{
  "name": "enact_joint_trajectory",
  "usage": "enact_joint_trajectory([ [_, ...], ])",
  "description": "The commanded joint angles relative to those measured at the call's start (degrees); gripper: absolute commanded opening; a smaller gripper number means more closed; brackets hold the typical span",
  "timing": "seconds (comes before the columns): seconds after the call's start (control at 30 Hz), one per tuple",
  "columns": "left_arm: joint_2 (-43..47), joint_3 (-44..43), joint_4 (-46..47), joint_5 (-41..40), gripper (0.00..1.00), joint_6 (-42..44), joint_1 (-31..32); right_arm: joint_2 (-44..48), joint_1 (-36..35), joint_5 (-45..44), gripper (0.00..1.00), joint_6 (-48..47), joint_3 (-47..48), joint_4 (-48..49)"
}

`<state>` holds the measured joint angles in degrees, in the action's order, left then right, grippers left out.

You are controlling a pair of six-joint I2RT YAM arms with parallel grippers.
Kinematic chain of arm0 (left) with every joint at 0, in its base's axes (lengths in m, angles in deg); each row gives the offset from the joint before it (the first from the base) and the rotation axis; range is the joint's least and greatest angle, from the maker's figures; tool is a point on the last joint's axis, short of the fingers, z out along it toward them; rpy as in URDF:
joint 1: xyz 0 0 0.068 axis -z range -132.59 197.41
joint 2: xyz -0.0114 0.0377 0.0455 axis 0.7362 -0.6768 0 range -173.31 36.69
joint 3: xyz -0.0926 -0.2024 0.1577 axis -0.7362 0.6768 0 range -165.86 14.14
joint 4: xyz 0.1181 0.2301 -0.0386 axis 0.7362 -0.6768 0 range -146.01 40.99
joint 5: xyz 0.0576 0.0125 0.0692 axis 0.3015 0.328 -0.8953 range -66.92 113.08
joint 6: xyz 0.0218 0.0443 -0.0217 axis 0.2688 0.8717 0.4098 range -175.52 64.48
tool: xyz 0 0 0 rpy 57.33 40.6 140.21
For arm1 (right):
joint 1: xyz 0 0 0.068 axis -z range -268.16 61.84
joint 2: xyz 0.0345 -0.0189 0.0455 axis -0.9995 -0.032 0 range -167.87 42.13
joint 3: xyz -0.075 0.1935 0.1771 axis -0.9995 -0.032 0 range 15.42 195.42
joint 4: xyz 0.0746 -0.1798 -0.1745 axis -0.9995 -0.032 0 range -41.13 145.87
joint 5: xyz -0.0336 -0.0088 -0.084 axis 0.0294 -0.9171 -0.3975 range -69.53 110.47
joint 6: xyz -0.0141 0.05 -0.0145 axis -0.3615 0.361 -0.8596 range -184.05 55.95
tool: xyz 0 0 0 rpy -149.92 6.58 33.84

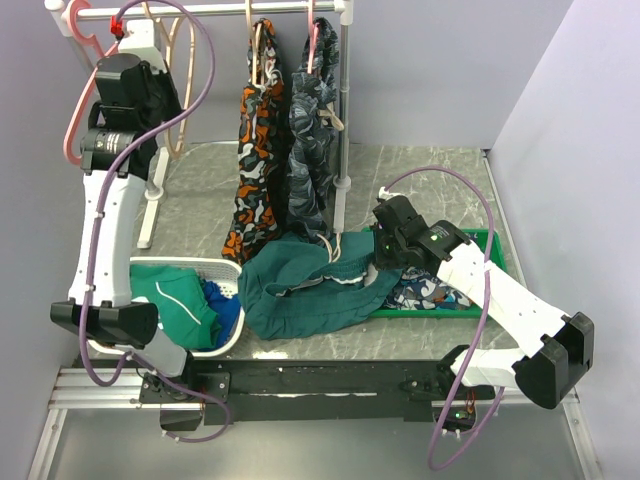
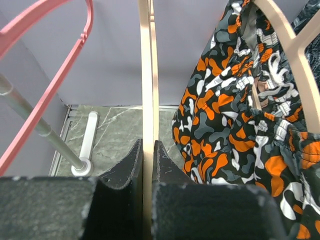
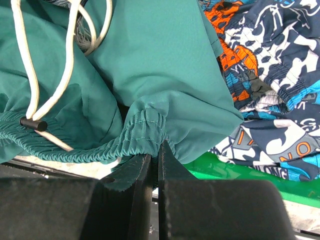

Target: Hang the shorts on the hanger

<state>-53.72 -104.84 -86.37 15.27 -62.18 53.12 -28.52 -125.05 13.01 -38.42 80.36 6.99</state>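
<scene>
The dark teal shorts lie bunched on the table between the white basket and the green tray. My right gripper is shut on the gathered waistband of the shorts, and a white drawstring trails across the fabric. My left arm reaches up to the rail at the far left. There my left gripper is shut on the thin edge of the tan hanger, which hangs from the rail.
A pink hanger hangs left of the tan one. Orange camouflage shorts and grey camouflage shorts hang on the rack. A white basket holds green and blue garments. The green tray holds patterned shorts.
</scene>
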Motion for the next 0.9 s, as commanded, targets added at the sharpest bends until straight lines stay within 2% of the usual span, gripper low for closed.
enact_joint_trajectory([
  [0.0, 2.96, -0.29, 3.61, -0.01, 0.01, 0.94, 0.87, 0.51, -0.38, -0.89, 0.07, -0.49, 3.08, 0.63],
  [0.13, 5.06, 1.73, 3.53, -0.53, 0.01, 1.12, 1.58, 0.69, -0.56, -0.80, 0.07, -0.40, 2.73, 0.72],
  [0.4, 12.44, 11.66, 4.76, -0.36, 0.01, 0.42, 2.55, 0.95, -0.47, -1.06, 0.07, -0.49, 2.47, 0.98],
  [0.63, 22.28, 19.82, 2.21, 1.83, 0.01, -1.78, 3.60, 0.78, -0.56, -2.81, 0.07, 0.04, 1.85, 1.07],
  [0.87, 34.41, 23.97, -4.38, 1.84, 0.01, -5.20, 4.74, 2.10, -0.47, -3.61, 0.07, 0.91, 1.59, 1.16],
])
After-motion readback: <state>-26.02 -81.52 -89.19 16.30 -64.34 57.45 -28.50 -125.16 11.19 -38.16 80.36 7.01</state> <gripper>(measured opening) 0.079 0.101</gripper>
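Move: The left gripper already holds the beige hanger high up by the rail. The waist opening of the green shorts lies about 25 cm back, 28 cm to its right and some 32 cm below. The camo shorts hang roughly 16 cm right, 4 cm ahead and 12 cm below; the pink hanger is about 11 cm left, level front to back. From the right gripper, pinching the waistband, that opening is about 11 cm left, 4 cm back and slightly lower. Draw the left gripper straight back, gathering speed, about 13 cm away from the rail and towards the green shorts, letting it dip a couple of centimetres on the way and recover part of that. Keep the fingers shut on the beige hanger and the wrist nearly unturned. Leave the right gripper in place, still pinching the waistband. ##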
